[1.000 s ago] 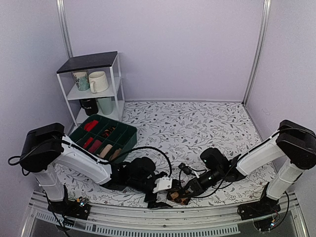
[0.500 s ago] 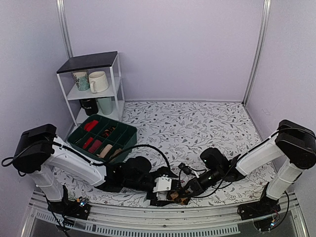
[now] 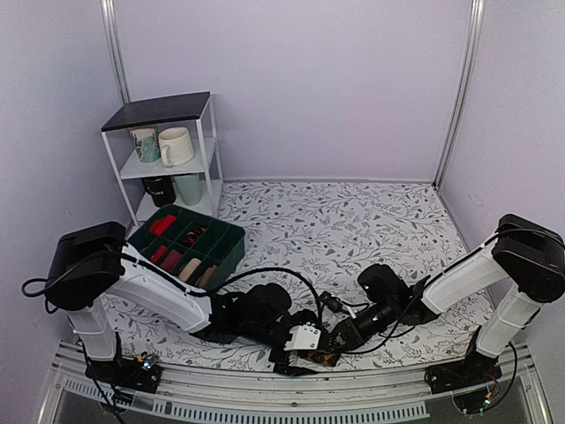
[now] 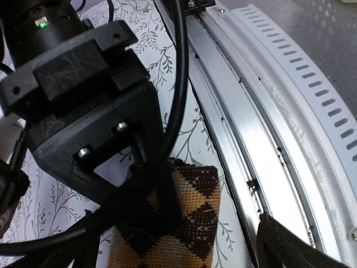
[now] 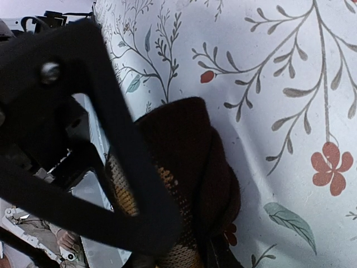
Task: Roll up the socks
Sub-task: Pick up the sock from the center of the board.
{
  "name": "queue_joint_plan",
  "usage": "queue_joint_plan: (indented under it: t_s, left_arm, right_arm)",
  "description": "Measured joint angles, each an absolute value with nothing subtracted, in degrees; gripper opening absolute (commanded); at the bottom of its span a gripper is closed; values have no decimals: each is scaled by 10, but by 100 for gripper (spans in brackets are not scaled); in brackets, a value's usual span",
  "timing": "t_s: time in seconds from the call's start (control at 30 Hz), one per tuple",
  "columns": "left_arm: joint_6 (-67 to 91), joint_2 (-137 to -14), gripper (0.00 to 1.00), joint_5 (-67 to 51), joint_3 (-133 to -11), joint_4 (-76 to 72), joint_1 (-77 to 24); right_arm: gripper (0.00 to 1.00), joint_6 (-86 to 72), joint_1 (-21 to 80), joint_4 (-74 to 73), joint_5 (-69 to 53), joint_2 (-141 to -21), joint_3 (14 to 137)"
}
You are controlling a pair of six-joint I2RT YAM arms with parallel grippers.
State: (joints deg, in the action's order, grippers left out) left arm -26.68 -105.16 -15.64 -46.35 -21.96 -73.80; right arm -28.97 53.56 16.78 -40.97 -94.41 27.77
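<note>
The socks (image 3: 320,357) lie as a small brown and tan argyle bundle by the table's front edge. In the left wrist view the socks (image 4: 192,220) show their diamond pattern, and my left gripper (image 4: 178,254) stands open wide around them, one finger (image 4: 281,245) near the rail. In the right wrist view the socks (image 5: 192,162) look dark brown and partly rolled. My right gripper (image 5: 184,245) is shut on them, and its black finger (image 5: 139,190) crosses the bundle. From above, the left gripper (image 3: 305,340) and right gripper (image 3: 338,341) meet at the socks.
A green divided bin (image 3: 231,245) with rolled socks stands at the left. Behind it is a white shelf (image 3: 208,124) with mugs. A metal rail (image 4: 262,128) runs along the table's front edge just beside the socks. Black cables (image 3: 282,274) loop over the floral cloth.
My left arm has shifted right, closer to the socks, and its jaws have stayed wide open. The right gripper has kept its hold and place.
</note>
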Motion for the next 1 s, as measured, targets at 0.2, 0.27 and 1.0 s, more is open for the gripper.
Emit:
queue_joint_plan:
  t_s: [0.2, 0.27, 1.0]
  left_arm:
    - [-256, -1084, 94, -172, -490, -194, -721]
    - [-250, -1091, 93, -176, -498, -183, -715]
    - [-224, -1132, 11, -248, -556, -104, -692]
  right_arm:
    - [0, -288, 536, 167, -410, -944, 278]
    - [0, -287, 536, 167, -410, -944, 278]
    - [0, -284, 532, 163, -407, -936, 277]
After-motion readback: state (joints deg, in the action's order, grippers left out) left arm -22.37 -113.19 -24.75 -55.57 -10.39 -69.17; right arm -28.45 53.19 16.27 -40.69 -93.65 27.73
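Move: The sock, rolled up small near the board's front edge, lies about 1 cm ahead of the open left fingers, 2 cm to their right and 3 cm lower. The right fingertips, already on it, are some 4 cm to the left hand's right, level fore and aft and 3 cm lower. The green box stands roughly 24 cm ahead and 27 cm left. From the right hand the sock's middle is about 1 cm back and 2 cm left, at the same height. The left hand sinks about 3.5 cm and slightly forward, half closing around the sock the right still holds. ##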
